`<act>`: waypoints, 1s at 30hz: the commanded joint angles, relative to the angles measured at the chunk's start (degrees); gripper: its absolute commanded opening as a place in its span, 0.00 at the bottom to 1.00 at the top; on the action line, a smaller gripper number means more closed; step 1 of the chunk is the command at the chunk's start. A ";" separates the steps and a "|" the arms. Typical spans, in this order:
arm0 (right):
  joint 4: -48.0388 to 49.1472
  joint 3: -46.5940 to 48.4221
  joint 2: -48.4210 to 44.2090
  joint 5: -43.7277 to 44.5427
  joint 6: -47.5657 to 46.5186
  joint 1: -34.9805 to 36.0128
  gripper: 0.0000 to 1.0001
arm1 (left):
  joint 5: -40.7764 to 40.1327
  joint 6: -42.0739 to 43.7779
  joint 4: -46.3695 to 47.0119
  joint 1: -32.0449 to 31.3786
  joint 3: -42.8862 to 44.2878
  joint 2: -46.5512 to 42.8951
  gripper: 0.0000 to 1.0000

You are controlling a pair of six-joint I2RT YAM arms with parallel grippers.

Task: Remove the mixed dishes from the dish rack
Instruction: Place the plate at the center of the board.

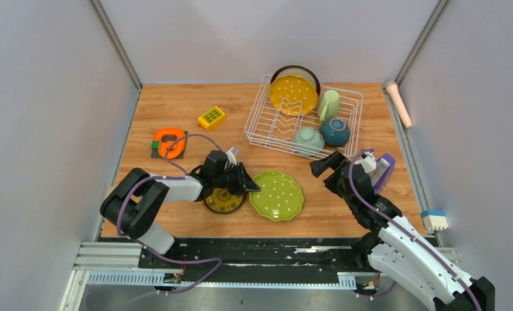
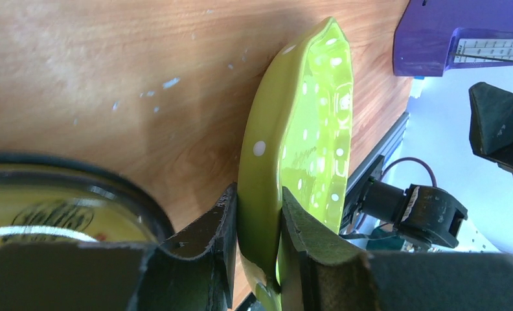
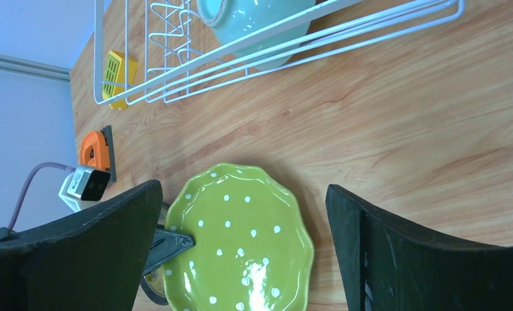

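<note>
The green scalloped white-dotted plate (image 1: 277, 195) lies on the table in front of the dish rack (image 1: 257, 126). My left gripper (image 1: 249, 187) is shut on its left rim, which the left wrist view (image 2: 306, 129) shows pinched between the fingers (image 2: 225, 227). The small black yellow-patterned plate (image 1: 225, 201) lies under that gripper. My right gripper (image 1: 325, 166) is open and empty above the table near the rack's front; its view shows the green plate (image 3: 241, 246) below. The rack holds the orange dotted plate (image 1: 293, 94), the maroon-rimmed plate (image 1: 296, 68) behind it, the light green mug (image 1: 328, 103), the mint bowl (image 1: 308, 138) and the teal bowl (image 1: 335, 131).
A yellow toy block (image 1: 212, 117) and an orange ring-shaped thing (image 1: 168, 139) sit on the left part of the table. A pink cylinder (image 1: 398, 102) lies along the right rail. A white and blue block (image 1: 434, 220) sits off the table's right edge.
</note>
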 commanded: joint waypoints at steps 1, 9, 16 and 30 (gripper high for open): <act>0.72 0.86 -1.40 2.17 -0.74 -0.07 1.00 | 1.62 0.44 6.13 -1.43 4.72 3.79 0.00; 0.80 0.02 -3.78 3.40 -1.28 -0.01 1.00 | -1.12 3.27 1.28 -5.24 7.53 4.25 0.83; 0.83 -0.29 -6.67 3.78 -3.16 -0.07 1.00 | -5.44 6.70 -7.66 -6.41 9.38 -2.86 1.00; 1.08 -0.35 -15.42 2.43 -11.91 -0.06 1.00 | -18.88 14.71 -30.35 -7.57 12.33 -27.77 1.00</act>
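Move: The left fingers still hold the polka-dot green plate by its left rim; the plate's middle lies about 6 cm to this hand's right, 1 cm back and 2 cm below, just over its resting spot. The yellow plate lies about 9 cm to the hand's left and 2 cm back. The pale bowl in the rack is roughly 14 cm ahead and 15 cm right. From the right hand, the green plate is some 12 cm left, 4 cm back and 12 cm down. Rightward and almost level, the left hand carries the green plate about 3.5 cm away from the yellow plate, spreading its fingers wide to let go of the rim. It then rises clear of the plate by some 11 cm, drifting back left about 3 cm and rolling around 20 degrees. The empty, open right hand rises about 5 cm and eases right, away from the plate, its fingers tipping up. ##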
